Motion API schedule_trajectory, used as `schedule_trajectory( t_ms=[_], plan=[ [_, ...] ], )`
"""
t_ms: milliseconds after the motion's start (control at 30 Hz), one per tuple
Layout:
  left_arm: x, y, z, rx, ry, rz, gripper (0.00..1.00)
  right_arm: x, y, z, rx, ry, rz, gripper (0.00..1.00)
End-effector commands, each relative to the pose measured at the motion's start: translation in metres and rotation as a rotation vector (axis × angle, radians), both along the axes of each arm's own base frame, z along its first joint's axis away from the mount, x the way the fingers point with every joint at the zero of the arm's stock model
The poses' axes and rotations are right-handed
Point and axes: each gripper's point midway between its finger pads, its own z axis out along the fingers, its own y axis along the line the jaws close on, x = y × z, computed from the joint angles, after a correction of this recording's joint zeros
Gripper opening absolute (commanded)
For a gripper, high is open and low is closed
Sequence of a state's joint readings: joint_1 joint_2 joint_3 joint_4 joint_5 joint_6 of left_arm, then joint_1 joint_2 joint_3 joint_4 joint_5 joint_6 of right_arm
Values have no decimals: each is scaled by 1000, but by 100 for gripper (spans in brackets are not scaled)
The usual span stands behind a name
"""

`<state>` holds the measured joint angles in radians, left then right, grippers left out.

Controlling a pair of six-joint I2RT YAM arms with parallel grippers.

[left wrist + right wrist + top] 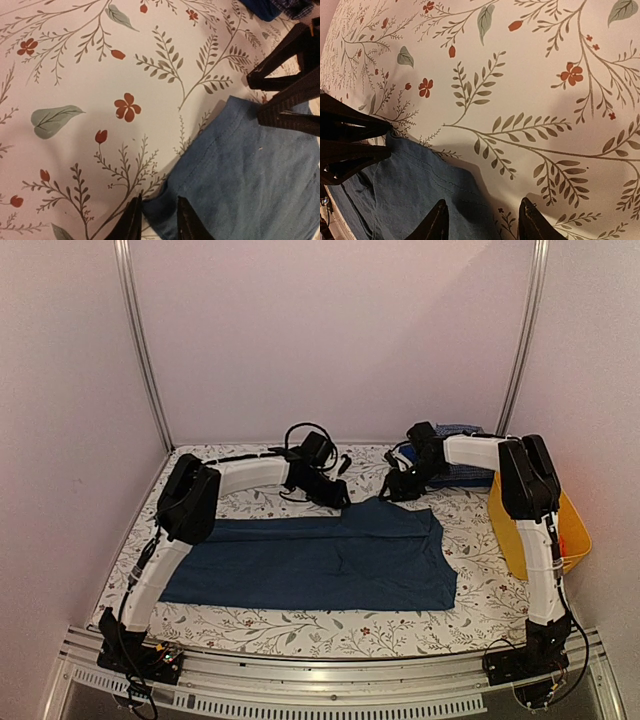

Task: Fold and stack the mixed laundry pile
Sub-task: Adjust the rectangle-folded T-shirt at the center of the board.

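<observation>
The dark navy T-shirt lies spread flat across the flowered table, its far edge under both grippers. My left gripper point(335, 495) is at that far edge. In the left wrist view, the left gripper point(159, 220) has its jaws drawn in on a raised fold of the T-shirt. My right gripper point(398, 488) is just to the right of it. In the right wrist view, the right gripper point(482, 220) stands open, straddling the edge of the T-shirt. A blue check shirt point(462, 468) lies behind the right arm.
A yellow basket point(565, 530) stands at the table's right edge, beside the right arm. The two grippers are close together: the right fingers point(285, 95) show in the left wrist view, and the left fingers point(350, 140) in the right wrist view. Metal frame posts point(140, 340) flank the back corners.
</observation>
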<state>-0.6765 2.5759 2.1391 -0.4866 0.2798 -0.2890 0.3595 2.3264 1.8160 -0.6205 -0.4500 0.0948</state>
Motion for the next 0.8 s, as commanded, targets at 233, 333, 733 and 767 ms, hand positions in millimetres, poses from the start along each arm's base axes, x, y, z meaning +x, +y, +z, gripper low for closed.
schedule_trajectory(
  t_ms=[233,333,733,767],
  plan=[
    [-18,-12,-7,-11,37,-73,1,-1,24,5,29,-5,60,19],
    [-15,-13,10,-23,5,-85,0,-1,25,22,38,-27,61,12],
    [-45,-3,90,-125,-133,-146,0,-37,25,73,84,-82,112,0],
    [-51,-2,93,-127,-140,-160,0,-42,25,78,91,-89,123,0]
  ],
)
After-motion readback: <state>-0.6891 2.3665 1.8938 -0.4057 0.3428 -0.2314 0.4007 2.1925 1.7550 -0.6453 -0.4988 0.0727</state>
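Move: The left hand is already around the left corner of the T-shirt's upper flap, with the cloth about 1 cm below the hand point. From the right hand, the flap's far edge lies some 2 cm to the left, level with it fore and aft and about 1 cm lower. The folded stack stands roughly 15 cm to the right of that hand and 11 cm farther out; the yellow basket is about 30 cm to its right and 7 cm nearer. Leftward about 2 cm and slightly down goes the right hand along the flap's far edge while its half-open fingers shut on the cloth; the left fingers finish closing on the left corner almost in place. Then both hands, pinching the edge, rise together about 5 cm while drawing some 3 cm back towards the bases. ##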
